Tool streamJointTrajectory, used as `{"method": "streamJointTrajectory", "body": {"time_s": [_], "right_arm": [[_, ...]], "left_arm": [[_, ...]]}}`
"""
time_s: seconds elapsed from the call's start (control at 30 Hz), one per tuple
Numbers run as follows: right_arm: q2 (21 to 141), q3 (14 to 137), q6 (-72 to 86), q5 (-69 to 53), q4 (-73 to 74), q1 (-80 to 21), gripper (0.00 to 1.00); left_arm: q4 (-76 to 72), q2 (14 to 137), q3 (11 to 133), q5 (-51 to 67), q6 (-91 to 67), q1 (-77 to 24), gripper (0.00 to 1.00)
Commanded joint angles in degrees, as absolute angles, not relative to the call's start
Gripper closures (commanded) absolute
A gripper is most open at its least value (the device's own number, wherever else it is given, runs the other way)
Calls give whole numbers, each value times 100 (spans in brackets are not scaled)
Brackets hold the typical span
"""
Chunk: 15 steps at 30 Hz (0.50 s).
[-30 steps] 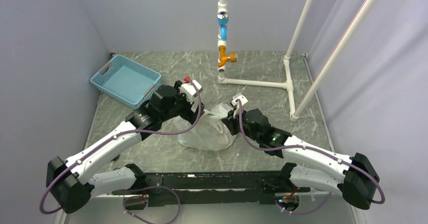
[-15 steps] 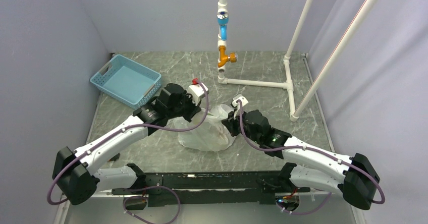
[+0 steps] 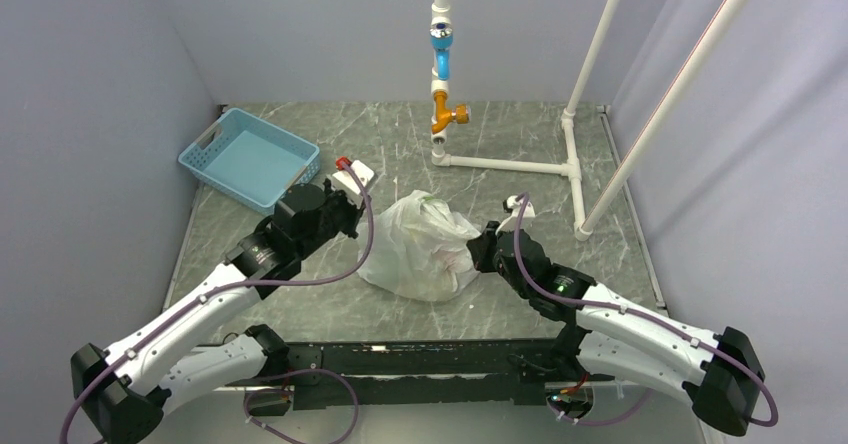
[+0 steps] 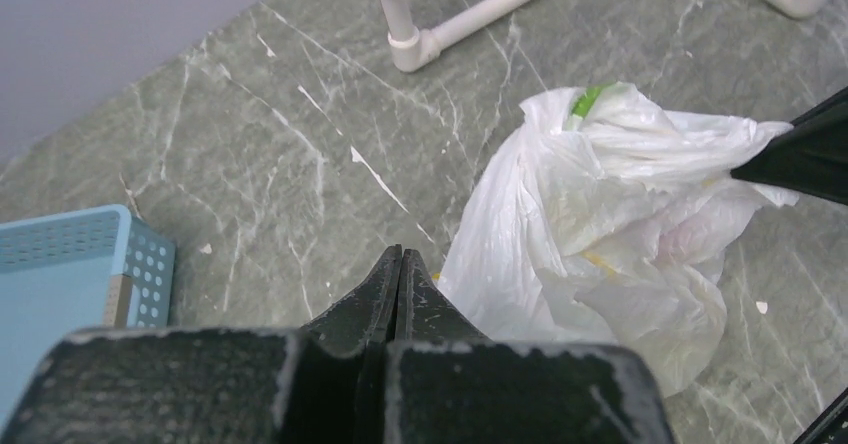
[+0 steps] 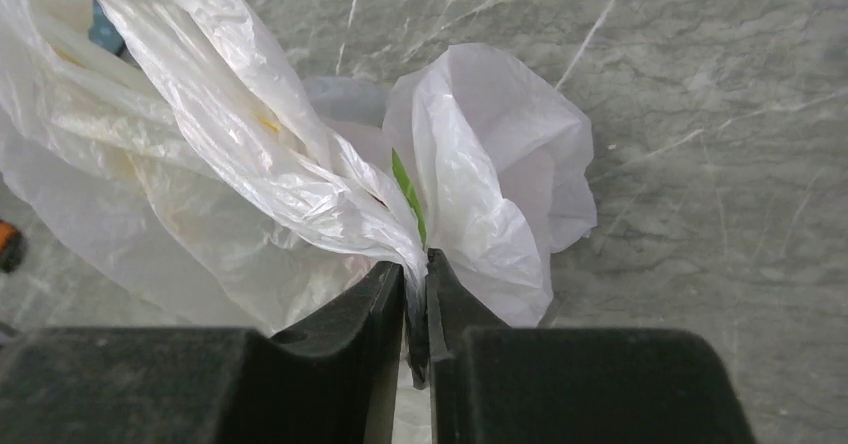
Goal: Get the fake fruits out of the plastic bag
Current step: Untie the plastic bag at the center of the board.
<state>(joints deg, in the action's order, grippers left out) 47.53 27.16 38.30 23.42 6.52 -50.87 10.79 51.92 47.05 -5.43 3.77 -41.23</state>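
Note:
The plastic bag (image 3: 420, 246) lies crumpled on the marble table, translucent white with green print. The fake fruits are hidden inside it; only faint pink and yellow tints show through the film (image 4: 685, 234). My right gripper (image 3: 482, 249) is at the bag's right side, shut on a bunched fold of film (image 5: 417, 264). My left gripper (image 3: 352, 214) is shut and empty, just left of the bag and apart from it; in the left wrist view its tips (image 4: 398, 256) sit beside the bag (image 4: 600, 224). The right gripper's dark finger (image 4: 800, 154) shows there at the bag's right.
A blue lattice basket (image 3: 250, 157) stands at the back left, its corner also in the left wrist view (image 4: 70, 264). A white pipe frame (image 3: 510, 164) with an orange and blue valve (image 3: 445, 114) stands behind the bag.
My left gripper has drawn back to the left, away from the bag's top. My right gripper has moved right and nearer, still holding the film. The bag has shifted and spread.

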Motion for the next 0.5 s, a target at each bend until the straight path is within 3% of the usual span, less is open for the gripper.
{"method": "streamJointTrajectory", "body": {"time_s": [0.0,0.13,0.17,0.23,0.33,0.47], "right_arm": [[4590,2952,3220,2197,893,-5092,80],[4716,3379,2275,1592,1110,-5103,68],[4772,3513,2120,1537,1211,-5100,65],[4850,3807,1877,1588,1478,-5098,55],[5092,4219,1365,1507,1510,-5103,29],[5892,4935,882,1335,1718,-5115,30]], "left_arm": [[701,5027,4666,-648,402,-4121,100],[764,5150,4734,-253,442,-4118,100],[850,5226,4795,-100,448,-4120,93],[972,5392,4905,104,395,-4115,67],[1069,5634,5030,308,378,-4122,36],[1061,6015,5119,680,340,-4117,12]]}}
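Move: Beside the left hand, empty and shut, stands the plastic bag: its middle is about 11 cm to the right, 2 cm nearer the base and some 16 cm lower. From that hand the blue basket lies roughly 26 cm left, 17 cm ahead and 21 cm down, the white pipe elbow 14 cm right, 18 cm ahead and 23 cm down. The right hand still has the bag's twisted neck between its fingers, with the bag's middle about 10 cm to its left, 2 cm ahead and 6 cm lower. Letting go of the twisted neck, the right hand spreads its fingers, eases back slightly, then lifts about 6 cm and shifts a little left over the bag, turning some 15 degrees counter-clockwise with its left side dipping. The left hand rises a touch, then swings right and down towards the bag, nearly 3 cm each way, opening wide. ##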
